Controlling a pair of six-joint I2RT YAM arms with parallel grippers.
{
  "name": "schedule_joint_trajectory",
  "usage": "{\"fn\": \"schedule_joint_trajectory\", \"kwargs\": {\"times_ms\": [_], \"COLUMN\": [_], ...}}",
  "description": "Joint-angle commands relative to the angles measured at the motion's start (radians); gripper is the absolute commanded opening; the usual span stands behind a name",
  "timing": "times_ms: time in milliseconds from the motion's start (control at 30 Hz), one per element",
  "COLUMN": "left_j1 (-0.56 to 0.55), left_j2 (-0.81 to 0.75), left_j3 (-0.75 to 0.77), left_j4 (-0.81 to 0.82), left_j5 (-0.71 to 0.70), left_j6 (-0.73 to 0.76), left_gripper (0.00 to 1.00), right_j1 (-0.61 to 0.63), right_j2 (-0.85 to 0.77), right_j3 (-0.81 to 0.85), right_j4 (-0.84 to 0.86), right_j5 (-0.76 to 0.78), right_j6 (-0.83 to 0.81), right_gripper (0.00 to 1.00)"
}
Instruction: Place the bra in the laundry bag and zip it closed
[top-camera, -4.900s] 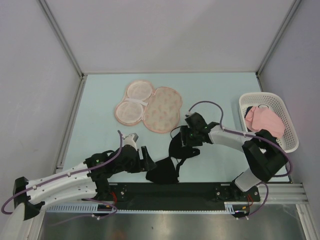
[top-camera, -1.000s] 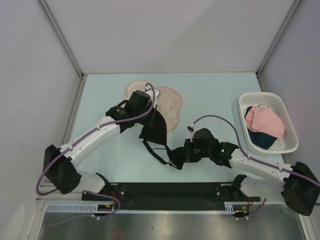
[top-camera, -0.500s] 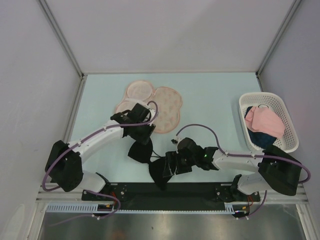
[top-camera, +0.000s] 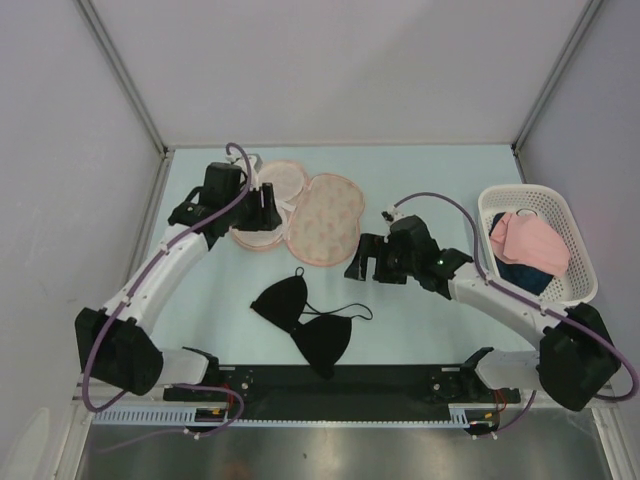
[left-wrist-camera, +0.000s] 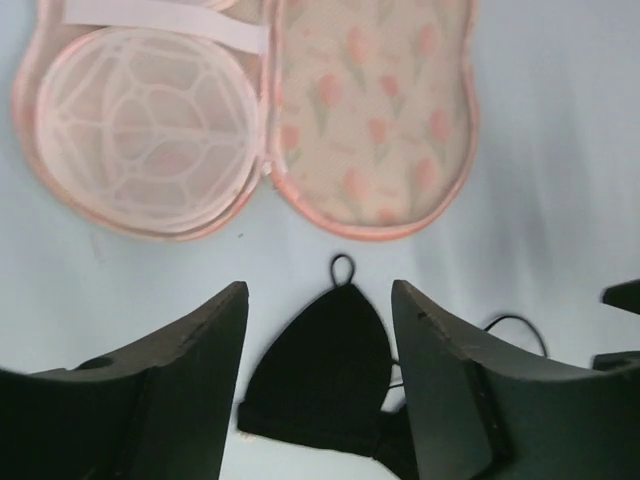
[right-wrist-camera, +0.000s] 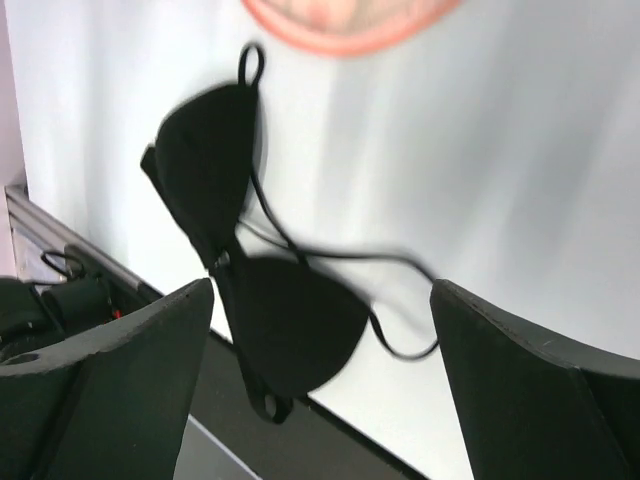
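The black bra (top-camera: 305, 318) lies spread flat on the table near the front edge, free of both grippers. The peach laundry bag (top-camera: 322, 218) lies open beyond it, its pale mesh-lined half (top-camera: 262, 205) on the left. My left gripper (top-camera: 264, 206) is open and empty, raised over the bag's left half. In the left wrist view one bra cup (left-wrist-camera: 325, 372) shows between the open fingers, with the bag (left-wrist-camera: 370, 110) above. My right gripper (top-camera: 361, 260) is open and empty, right of the bag. The right wrist view shows the bra (right-wrist-camera: 262, 300) close up between the open fingers (right-wrist-camera: 320, 285).
A white lattice basket (top-camera: 578, 285) stands at the right edge, holding a pink cloth (top-camera: 528, 240) and a dark blue cloth (top-camera: 520, 277). The black base rail (top-camera: 400, 380) runs along the front; the bra's lower end (right-wrist-camera: 268, 405) overlaps it.
Both grippers have let go of the bra, which now lies flat on the table. The left arm has moved back over the bag. The right arm has risen almost straight up.
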Motion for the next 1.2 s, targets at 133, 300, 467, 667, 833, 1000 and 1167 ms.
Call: {"fn": "schedule_joint_trajectory", "kwargs": {"times_ms": [133, 300, 467, 667, 833, 1000, 1167], "left_j1": [-0.027, -0.056, 0.039, 0.189, 0.214, 0.212, 0.203], "left_j2": [-0.012, 0.005, 0.13, 0.444, 0.647, 0.709, 0.687], "left_j3": [-0.115, -0.152, -0.022, 0.182, 0.326, 0.293, 0.181], "left_j4": [0.115, 0.132, 0.163, 0.142, 0.062, 0.042, 0.049], "left_j5": [0.216, -0.011, -0.023, 0.033, 0.018, 0.03, 0.03], "left_j6": [-0.085, -0.152, -0.197, -0.232, -0.235, -0.257, -0.283], "left_gripper": [0.69, 0.66, 0.54, 0.34, 0.29, 0.29, 0.3], "right_j1": [-0.002, -0.042, -0.043, -0.017, -0.028, -0.088, -0.125], "right_j2": [0.063, 0.128, 0.322, 0.591, 0.801, 0.867, 0.852], "right_j3": [-0.026, -0.064, 0.108, 0.398, 0.594, 0.644, 0.59], "right_j4": [0.03, 0.178, 0.214, 0.183, 0.121, 0.076, 0.048], "right_j5": [-0.121, -0.093, -0.035, 0.013, 0.008, 0.006, -0.001], "right_j6": [-0.091, -0.055, -0.011, 0.008, -0.012, -0.041, -0.084], "right_gripper": [0.98, 0.99, 0.57, 0.31, 0.31, 0.32, 0.33]}}
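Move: The laundry bag lies open and far below: its nearer cup panel is about 12 cm ahead of the left hand, 5 cm to its left and 19 cm down, with the printed flap some 11 cm ahead and 11 cm right. From the right hand, that flap is roughly 21 cm ahead, 11 cm left and 11 cm down. The bra lies about 16 cm back and 6 cm right of the left hand, or 6 cm back and 14 cm left of the right. Down and forward go both empty hands, away from the bra to the laundry bag. The left first dips back slightly, then swings forward and left and drops, some 18 cm lower in all, its fingers tipping down and turning counter-clockwise, to low over the nearer cup panel; the right sinks, then reaches about 16 cm forward and left to the flap's near part, easing right at the last. Both grippers narrow to about a third open. ##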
